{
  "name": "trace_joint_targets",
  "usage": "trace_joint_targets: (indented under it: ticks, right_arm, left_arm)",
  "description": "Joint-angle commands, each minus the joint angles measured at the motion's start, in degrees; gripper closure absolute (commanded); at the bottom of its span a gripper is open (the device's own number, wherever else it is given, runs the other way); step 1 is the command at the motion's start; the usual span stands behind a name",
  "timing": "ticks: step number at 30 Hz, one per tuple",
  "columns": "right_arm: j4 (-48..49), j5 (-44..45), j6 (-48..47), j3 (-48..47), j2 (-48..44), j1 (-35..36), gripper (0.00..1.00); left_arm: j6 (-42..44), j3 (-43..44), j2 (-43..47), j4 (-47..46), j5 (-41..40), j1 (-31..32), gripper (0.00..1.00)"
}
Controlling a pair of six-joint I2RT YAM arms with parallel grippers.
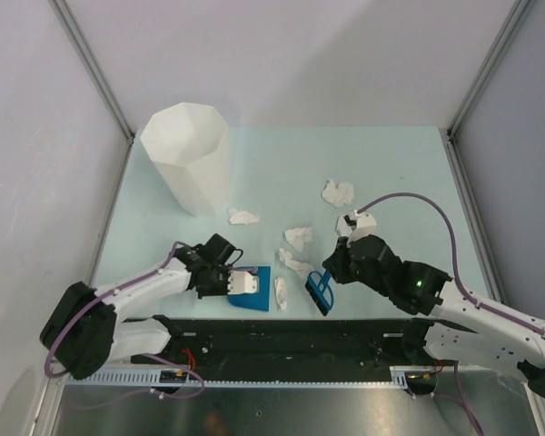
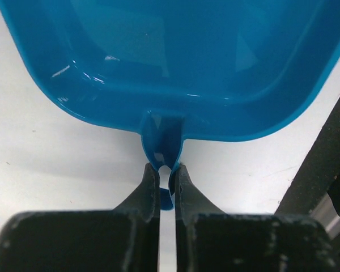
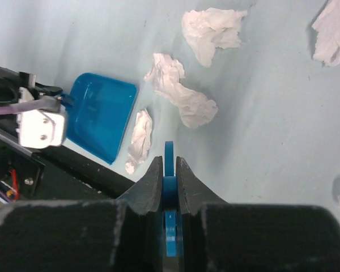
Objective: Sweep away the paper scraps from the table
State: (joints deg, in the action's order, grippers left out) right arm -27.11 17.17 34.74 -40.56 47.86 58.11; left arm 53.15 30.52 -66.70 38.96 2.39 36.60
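Note:
A blue dustpan (image 1: pixel 256 291) lies flat on the table (image 1: pixel 400 163) near the front rail. My left gripper (image 2: pixel 165 166) is shut on the pan's short handle (image 2: pixel 162 141); the pan's tray (image 2: pixel 175 62) holds nothing. My right gripper (image 3: pixel 169 161) is shut on a blue brush (image 1: pixel 321 292), held just right of the pan. One paper scrap (image 1: pixel 281 293) lies between pan and brush. Further scraps (image 1: pixel 296 264) (image 1: pixel 299 237) (image 1: pixel 243 217) (image 1: pixel 338 193) are spread beyond. The right wrist view shows the nearest scrap (image 3: pixel 139 139) beside the pan (image 3: pixel 99 122).
A tall white faceted bin (image 1: pixel 189 159) stands at the back left of the table. Grey walls close in the left, right and far sides. A black rail (image 1: pixel 291 331) runs along the front edge, just in front of the pan.

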Motion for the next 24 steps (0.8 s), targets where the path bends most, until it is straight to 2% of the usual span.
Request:
trace_joint_targets:
  ticks: [1,5,8,12,18,21,24]
  right_arm:
    - [-7.6,2.1,6.6,-3.5,1.7,1.1,1.0]
    - [-6.7,2.3,9.6,-3.0,5.0,3.4,1.0]
    - [-0.9,-1.0,9.6,-1.7,9.3,3.7,1.0]
    - [13.5,-7.4,9.9,-1.3,18.1,3.2,1.0]
    - [37.7,-6.6,13.5,-1.3,25.4,-0.2,1.0]
    - [39.2,-1.5,12.5,-2.9,25.6,0.7,1.0]
    - [39.2,-0.1,10.2,-3.7,25.2,1.8,1.0]
  left_arm:
    - [-5.2,3.4,-6.6,5.7,-2.1,2.2,1.0]
    - [-7.0,4.0,-9.3,6.2,-4.0,4.3,1.0]
    - [-7.5,4.4,-9.2,6.5,-3.5,5.9,1.0]
    - [-7.9,5.2,-8.6,7.1,-3.4,6.7,1.0]
    - [-7.9,6.5,-8.2,8.6,-4.1,6.9,1.0]
    - [-7.4,6.7,-7.2,9.6,-5.0,6.9,1.0]
    - [-7.1,7.4,-6.6,10.2,-6.2,6.9,1.0]
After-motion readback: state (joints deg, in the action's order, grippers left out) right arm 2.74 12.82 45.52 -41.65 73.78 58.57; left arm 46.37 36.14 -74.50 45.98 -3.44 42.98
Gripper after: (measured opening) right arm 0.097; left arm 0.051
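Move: The right hand, already gripping the brush, is some 17 cm above the table; the narrow paper scrap by the dustpan's mouth lies about 8 cm to its left and 3 cm back. The dustpan is roughly 15 cm left and 2 cm back, a long scrap 5 cm left and 3 cm ahead, another 4 cm left and 9 cm ahead, all at table height. From the left hand, holding the dustpan's handle near the table, the narrow scrap is about 13 cm right, 3 cm back. Keeping its grip on the brush, the right hand dips about 6 cm and eases slightly back, then swings left by some 10 cm and curves forward, rising again about 3 cm at the end, so the brush head travels past where the narrow scrap lay to the dustpan's mouth while the wrist tilts. The left hand keeps hold of the dustpan and rolls it some 10 degrees so its right-hand, mouth side dips towards the table, drawing back about a centimetre. ##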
